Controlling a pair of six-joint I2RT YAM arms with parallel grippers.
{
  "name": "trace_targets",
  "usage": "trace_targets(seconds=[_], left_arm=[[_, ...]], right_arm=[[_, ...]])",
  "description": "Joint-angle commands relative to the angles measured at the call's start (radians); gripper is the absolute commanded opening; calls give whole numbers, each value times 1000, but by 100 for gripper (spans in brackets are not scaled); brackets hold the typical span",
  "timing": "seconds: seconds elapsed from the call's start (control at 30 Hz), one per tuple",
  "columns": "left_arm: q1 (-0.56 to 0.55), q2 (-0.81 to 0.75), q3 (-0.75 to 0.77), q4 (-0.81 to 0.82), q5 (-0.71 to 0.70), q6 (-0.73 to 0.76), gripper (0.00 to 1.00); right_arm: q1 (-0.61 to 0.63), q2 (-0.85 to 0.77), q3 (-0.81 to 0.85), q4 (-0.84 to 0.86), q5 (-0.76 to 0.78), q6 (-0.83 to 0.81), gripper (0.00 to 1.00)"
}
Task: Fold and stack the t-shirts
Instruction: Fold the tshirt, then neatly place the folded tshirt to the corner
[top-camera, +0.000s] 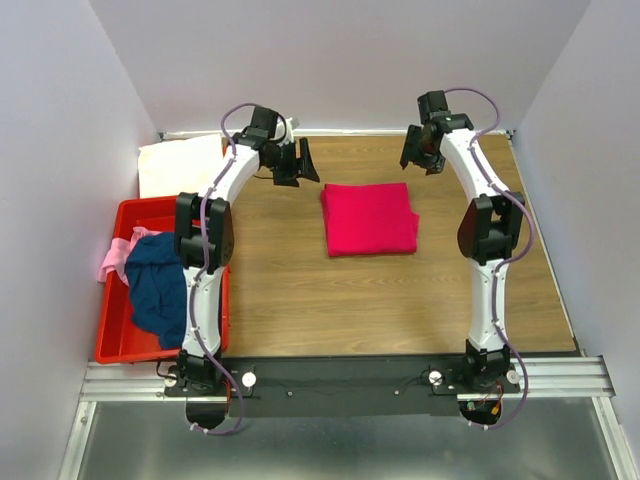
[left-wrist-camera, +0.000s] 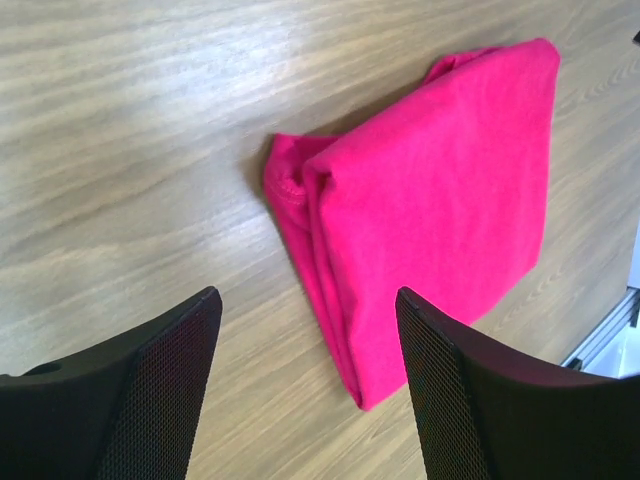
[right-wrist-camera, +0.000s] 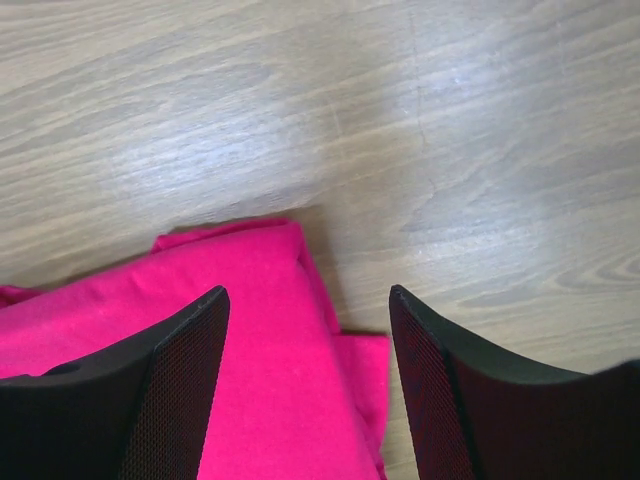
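A bright magenta-pink t-shirt (top-camera: 368, 218) (left-wrist-camera: 440, 190) (right-wrist-camera: 150, 320) lies folded into a rectangle on the wooden table, at the middle back. My left gripper (top-camera: 300, 162) (left-wrist-camera: 308, 300) hovers open just off the shirt's left far corner, holding nothing. Over the right far corner, my right gripper (top-camera: 417, 150) (right-wrist-camera: 307, 295) is also open and empty. A navy blue t-shirt (top-camera: 155, 285) and a pale pink t-shirt (top-camera: 118, 252) lie crumpled in the red bin. The white t-shirt (top-camera: 180, 165) lies flat at the back left of the table.
The red plastic bin (top-camera: 110, 345) sits along the table's left edge beside the left arm. White walls close in the left, back and right sides. Bare wood (top-camera: 330, 300) stretches in front of the folded shirt.
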Motion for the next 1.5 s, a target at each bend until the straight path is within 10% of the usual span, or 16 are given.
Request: trace_targets(seconds=[0.0,0.7,1.47], left_arm=[[-10,-113,-111,106,15,-3,78],[-46,-342,-860,820,299,-103,78],[-100,-251,-924,959,23,-320,78]], right_arm=[[5,-67,-92,60,-97,-46,72],[30,-397,-775,329,-585,-45,70],[42,-370,-923,388,-614,-66,71]])
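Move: The folded pink t-shirt lies with its middle about 12 cm to the right hand's left, 11 cm back and 10 cm below it; a small pink flap sticks out of its right side, about 12 cm behind that hand and 2 cm to its right. From the left hand the t-shirt's middle is some 20 cm right, 7 cm back and 11 cm down, while the white cloth lies about 39 cm left and 9 cm ahead, and the red box 45 cm left and 27 cm back. Open and empty, the right hand draws back about 16 cm and 8 cm to its left, sinking mostly in the later part, and rolls so its fingers swing leftward and turn counter-clockwise, ending low over the t-shirt's near right part. The left hand, also open, draws back some 11 cm and eases forward again by 2 cm while sinking about 6 cm, drifting right and swinging its fingers farther right, to end low just outside the t-shirt's left edge. ##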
